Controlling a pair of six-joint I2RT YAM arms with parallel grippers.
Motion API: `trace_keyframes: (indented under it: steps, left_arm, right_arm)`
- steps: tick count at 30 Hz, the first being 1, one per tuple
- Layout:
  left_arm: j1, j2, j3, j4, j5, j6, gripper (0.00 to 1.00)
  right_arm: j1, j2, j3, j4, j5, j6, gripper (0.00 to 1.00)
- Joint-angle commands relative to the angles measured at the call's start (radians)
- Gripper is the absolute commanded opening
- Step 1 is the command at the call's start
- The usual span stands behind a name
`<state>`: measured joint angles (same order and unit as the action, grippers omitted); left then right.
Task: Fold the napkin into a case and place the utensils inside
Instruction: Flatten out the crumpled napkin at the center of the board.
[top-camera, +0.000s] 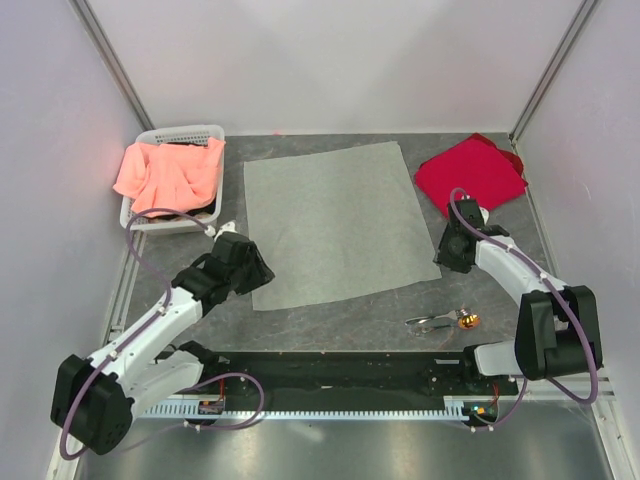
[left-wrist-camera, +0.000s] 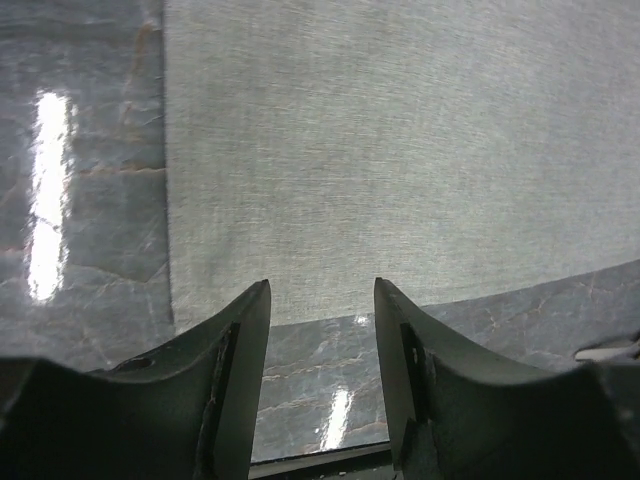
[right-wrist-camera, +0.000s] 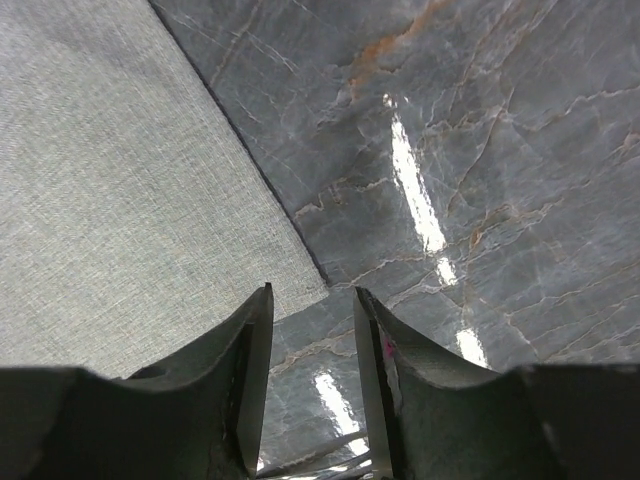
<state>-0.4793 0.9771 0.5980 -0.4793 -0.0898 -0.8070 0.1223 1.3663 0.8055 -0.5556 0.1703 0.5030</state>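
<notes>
The grey-green napkin (top-camera: 335, 225) lies spread flat in the middle of the table, unfolded. My left gripper (top-camera: 260, 272) hovers at its near left corner. In the left wrist view the napkin (left-wrist-camera: 400, 150) fills the upper part, and the left gripper (left-wrist-camera: 322, 300) is open with its fingertips just over the cloth's near edge. My right gripper (top-camera: 444, 256) sits beside the near right corner. In the right wrist view the napkin (right-wrist-camera: 120, 200) ends at a corner just ahead of the open right gripper (right-wrist-camera: 312, 300), which holds nothing. The silvery utensils (top-camera: 440, 322) with an orange-brown end lie near the front right.
A bright red cloth (top-camera: 470, 172) lies folded flat at the back right. A white basket (top-camera: 182, 133) at the back left holds a salmon-orange cloth (top-camera: 168, 172). The black base rail (top-camera: 340, 375) runs along the near edge. Walls close in on both sides.
</notes>
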Motion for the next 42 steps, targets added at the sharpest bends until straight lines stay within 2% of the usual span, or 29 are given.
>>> trace_keyframes:
  steps: [1, 5, 11, 21, 34, 37, 38, 42]
  left_arm:
    - [0.001, -0.04, 0.042, -0.157, -0.119, -0.115, 0.54]
    - [0.001, 0.007, 0.071, -0.234, -0.127, -0.185, 0.54]
    - [0.001, 0.038, 0.046, -0.245, -0.151, -0.236, 0.52]
    - [0.001, 0.101, 0.051, -0.265, -0.125, -0.262, 0.54]
    - [-0.001, 0.137, 0.071, -0.288, -0.12, -0.213, 0.55]
    - [-0.014, 0.14, 0.069, -0.288, -0.102, -0.227, 0.54]
    - [-0.024, 0.138, 0.066, -0.294, -0.11, -0.234, 0.53]
    - [-0.102, 0.144, 0.068, -0.337, -0.203, -0.308, 0.52]
  right_arm:
    - [0.002, 0.01, -0.023, 0.006, 0.009, 0.058, 0.45]
    - [0.014, 0.019, -0.038, 0.02, 0.014, 0.08, 0.44]
    - [0.03, 0.04, -0.06, 0.043, 0.021, 0.111, 0.44]
    - [0.071, 0.1, -0.043, 0.059, 0.051, 0.16, 0.42]
    - [0.071, 0.086, -0.06, 0.069, 0.074, 0.154, 0.39]
    - [0.071, 0.085, -0.074, 0.089, 0.061, 0.143, 0.25]
    - [0.071, 0.082, -0.077, 0.094, 0.052, 0.14, 0.18]
    - [0.071, 0.065, -0.086, 0.12, 0.002, 0.131, 0.07]
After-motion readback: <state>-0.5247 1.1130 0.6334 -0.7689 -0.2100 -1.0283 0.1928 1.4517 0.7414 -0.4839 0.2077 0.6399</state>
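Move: The napkin's near right corner lies almost under my right hand, about 4 cm down, 1 cm back and 2 cm to its left; the utensils are roughly 10 cm back and 1 cm left of this hand, the red cloth some 18 cm ahead and 6 cm right. For my left hand, the napkin's near left corner is about 6 cm back, 4 cm left and 7 cm below; the basket sits around 22 cm ahead and 20 cm left of the hand. I sink my right hand about 4 cm onto the napkin's near right corner, easing slightly back and left, pause there, then shut the half-open fingers and pinch the corner. Meanwhile my left hand draws back, down and left towards the near left corner, roughly 5 cm back, tipping some 20 degrees more steeply downward and turning a little counter-clockwise, its fingers staying half open. ##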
